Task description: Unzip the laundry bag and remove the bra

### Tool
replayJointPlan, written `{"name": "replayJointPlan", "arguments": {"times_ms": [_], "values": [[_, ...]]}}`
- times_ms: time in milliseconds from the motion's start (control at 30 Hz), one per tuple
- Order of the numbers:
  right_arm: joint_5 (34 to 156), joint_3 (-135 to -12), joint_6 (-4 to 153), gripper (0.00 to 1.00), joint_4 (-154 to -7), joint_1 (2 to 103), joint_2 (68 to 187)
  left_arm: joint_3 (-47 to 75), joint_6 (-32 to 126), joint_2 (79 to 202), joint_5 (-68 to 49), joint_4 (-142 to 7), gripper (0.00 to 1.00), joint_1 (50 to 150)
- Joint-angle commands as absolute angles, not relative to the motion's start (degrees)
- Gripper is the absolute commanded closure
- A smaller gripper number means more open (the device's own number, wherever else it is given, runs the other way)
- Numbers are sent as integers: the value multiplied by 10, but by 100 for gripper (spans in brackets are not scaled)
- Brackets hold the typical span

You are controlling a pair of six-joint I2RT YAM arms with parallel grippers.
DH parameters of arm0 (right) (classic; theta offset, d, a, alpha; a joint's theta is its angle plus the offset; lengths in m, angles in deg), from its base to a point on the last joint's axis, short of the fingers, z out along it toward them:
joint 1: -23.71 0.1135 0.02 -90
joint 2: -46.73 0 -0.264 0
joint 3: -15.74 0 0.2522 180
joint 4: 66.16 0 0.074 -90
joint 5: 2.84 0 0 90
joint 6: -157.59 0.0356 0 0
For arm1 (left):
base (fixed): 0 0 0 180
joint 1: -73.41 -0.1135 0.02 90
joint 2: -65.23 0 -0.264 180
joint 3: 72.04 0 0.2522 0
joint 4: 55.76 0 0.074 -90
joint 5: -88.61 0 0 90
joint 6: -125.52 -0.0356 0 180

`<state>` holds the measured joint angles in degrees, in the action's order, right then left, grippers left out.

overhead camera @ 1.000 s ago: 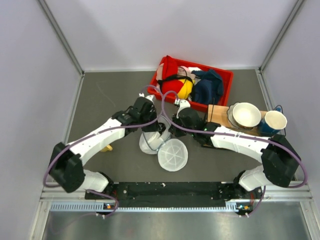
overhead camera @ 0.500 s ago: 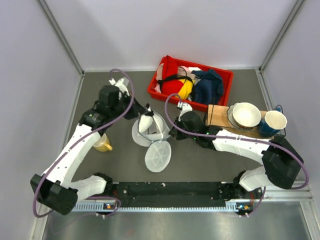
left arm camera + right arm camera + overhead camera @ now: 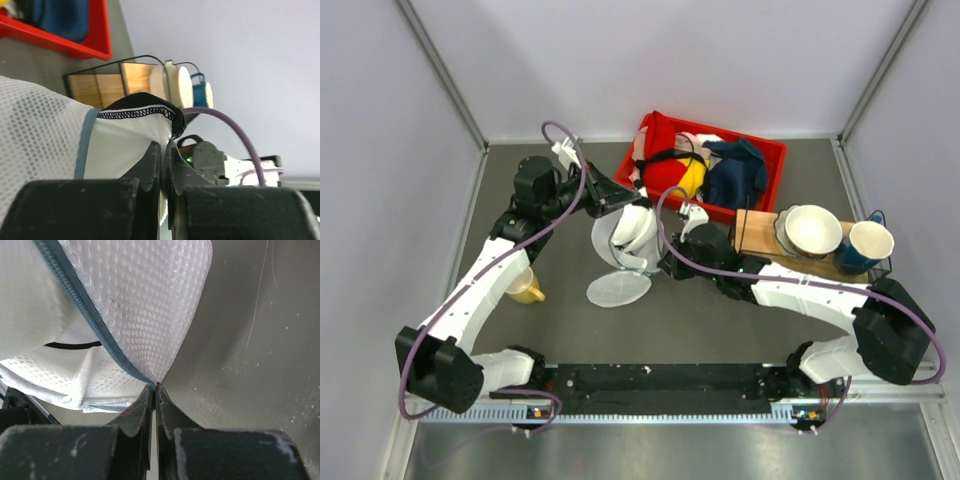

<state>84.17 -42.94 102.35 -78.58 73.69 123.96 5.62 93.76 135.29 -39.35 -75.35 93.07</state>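
Note:
The laundry bag (image 3: 632, 235) hangs open from my right gripper while my left pulls a white garment out of it, one round spoked disc (image 3: 618, 290) resting on the table. My left gripper (image 3: 618, 197) is shut on the white garment, pinching pale cloth with a black stitched edge (image 3: 145, 112) beside the mesh (image 3: 40, 125). My right gripper (image 3: 663, 266) is shut on the bag's lower edge, right at its grey-blue zipper band (image 3: 90, 320). Red, with black straps, the bra (image 3: 663, 172) lies in the red bin, apart from the bag.
The red bin (image 3: 760, 150) at the back also holds a navy cloth (image 3: 735, 175). A wooden rack (image 3: 755, 230), a white bowl (image 3: 812, 230) and a blue cup (image 3: 870, 243) stand at the right. A yellow object (image 3: 525, 290) lies under my left arm.
My left arm rose, lifting the white garment. The lower disc slid left across the table. My right gripper kept its hold and stayed in place.

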Motion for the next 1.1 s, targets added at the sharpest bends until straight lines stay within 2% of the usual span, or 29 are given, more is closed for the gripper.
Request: {"name": "replayJointPlan", "arguments": {"times_ms": [0,333,533,900,1067], "values": [[849,-413,1037,100,-753,735,1238,34,1066,1341,-461,-551,100,927],[855,-388,1046,100,-738,735,1228,53,1109,1315,-448,-536,100,872],[845,-372,1049,100,-742,740,1203,110,1098,1369,-423,-543,100,871],[826,-358,1032,100,-763,780,1166,347,1061,1535,-408,-584,100,873],[821,-357,1020,100,-775,787,1159,478,1058,1666,-439,-583,100,877]]}}
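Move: The white bra, pinched in the left hand, still trails down into the laundry bag. The red basket's middle is some 29 cm ahead of the left hand, 16 right and 28 below; the red garment inside is about 30 ahead, 5 right, 23 below. The bag lies roughly 5 ahead, 3 left, 25 below. From the right hand, which pinches its zip edge, the basket is 34 ahead and 10 left, 8 lower. The bra, kept pinched in the left fingers, is drawn straight up out of the bag by about 7 cm, then carried forward some 10 cm while still rising as much again, over the table on the basket's side; the fingers tip up about 15 degrees. The right hand keeps its pinch on the bag's zip edge, dips a little, then draws back about 4 cm in all and regains most of its height. ##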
